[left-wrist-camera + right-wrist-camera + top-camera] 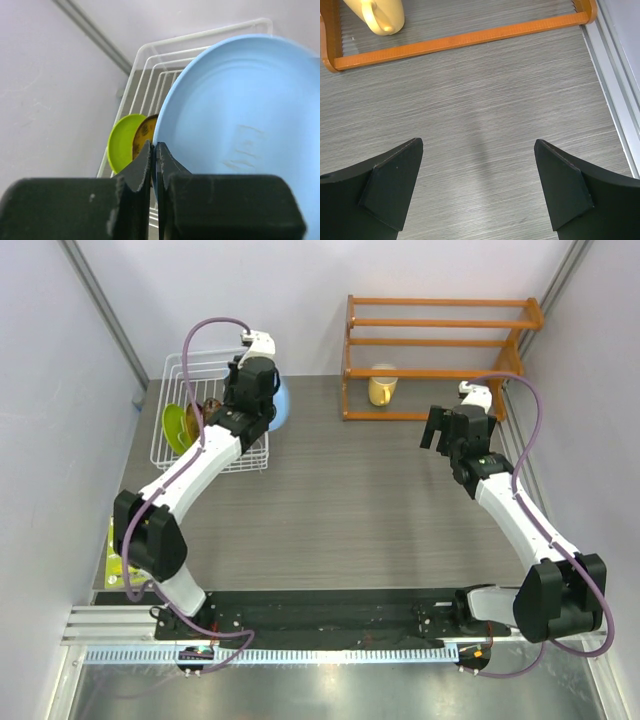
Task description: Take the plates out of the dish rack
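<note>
The white wire dish rack point(190, 375) stands at the far left of the table. In the left wrist view the large light blue plate point(240, 125) is lifted out of the rack. My left gripper point(154, 150) is shut on that plate's rim. From above, the light blue plate point(284, 405) shows just right of my left gripper point(255, 410). Behind it in the dish rack point(160, 65) stand a lime green plate point(121, 147) and an amber patterned plate point(144, 131). My right gripper point(479, 145) hangs open over bare table, holding nothing.
An orange wooden slatted shelf point(440, 340) stands at the back right with a yellow mug point(381, 390) inside it. A yellow-green object point(118, 560) lies at the table's left edge. My right gripper point(437, 427) is in front of the shelf.
</note>
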Tool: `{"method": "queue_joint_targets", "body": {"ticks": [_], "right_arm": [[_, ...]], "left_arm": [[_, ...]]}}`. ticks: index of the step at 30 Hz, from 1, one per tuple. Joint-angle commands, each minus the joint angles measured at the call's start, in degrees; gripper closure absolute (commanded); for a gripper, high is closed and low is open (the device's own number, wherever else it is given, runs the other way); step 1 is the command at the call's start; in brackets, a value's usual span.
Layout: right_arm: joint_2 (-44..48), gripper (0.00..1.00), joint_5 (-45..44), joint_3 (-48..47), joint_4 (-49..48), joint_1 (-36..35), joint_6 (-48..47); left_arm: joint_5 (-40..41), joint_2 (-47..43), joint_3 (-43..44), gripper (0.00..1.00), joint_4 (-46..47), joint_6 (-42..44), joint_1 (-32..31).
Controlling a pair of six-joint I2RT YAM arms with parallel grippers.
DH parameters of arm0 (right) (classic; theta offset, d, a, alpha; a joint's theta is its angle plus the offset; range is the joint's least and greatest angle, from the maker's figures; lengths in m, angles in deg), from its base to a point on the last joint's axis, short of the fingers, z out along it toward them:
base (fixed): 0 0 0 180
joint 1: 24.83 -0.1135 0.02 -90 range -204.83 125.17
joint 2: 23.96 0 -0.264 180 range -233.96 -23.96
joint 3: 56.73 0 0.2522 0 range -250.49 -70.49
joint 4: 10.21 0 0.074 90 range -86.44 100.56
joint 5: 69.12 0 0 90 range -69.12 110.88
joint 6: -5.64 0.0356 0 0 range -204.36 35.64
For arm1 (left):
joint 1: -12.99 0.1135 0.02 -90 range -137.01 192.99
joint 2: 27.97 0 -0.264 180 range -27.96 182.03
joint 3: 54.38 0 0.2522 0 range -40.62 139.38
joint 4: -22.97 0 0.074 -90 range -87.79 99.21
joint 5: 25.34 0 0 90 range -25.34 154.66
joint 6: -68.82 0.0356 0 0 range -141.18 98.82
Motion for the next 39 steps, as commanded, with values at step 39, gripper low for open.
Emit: {"method": "queue_joint_targets", "body": {"ticks": [39], "right_arm": [[0.3,0.26,48.5,-0.8,-4.6,1.7,21.5]], "left_arm": [[-49.5,-8.1,-15.8,1.00,1.2,-43.2,-4.3]]}}
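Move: The blue plate, already up out of the dish rack in the left fingers, has its middle some 41 cm left of the open right gripper, 12 cm farther out and 5 cm higher. From the right hand, the yellow mug lies about 12 cm ahead, 13 cm left and 14 cm below. The right gripper is some 45 cm right of the left hand, 9 cm back and 11 cm lower; the green plate is about 12 cm left of the left hand, 2 cm ahead and 18 cm below. Keeping its shut grip on the blue plate's left rim, the left arm swings it up and right, then down and slightly back towards the right gripper, ending about 17 cm right and 12 cm lower, rolling right and yawing clockwise. The right hand first rises and draws back a little, then goes about 10 cm left and down towards the plate, rolling some 30 degrees, fingers closing to about three-quarters open but not yet on the rim. ##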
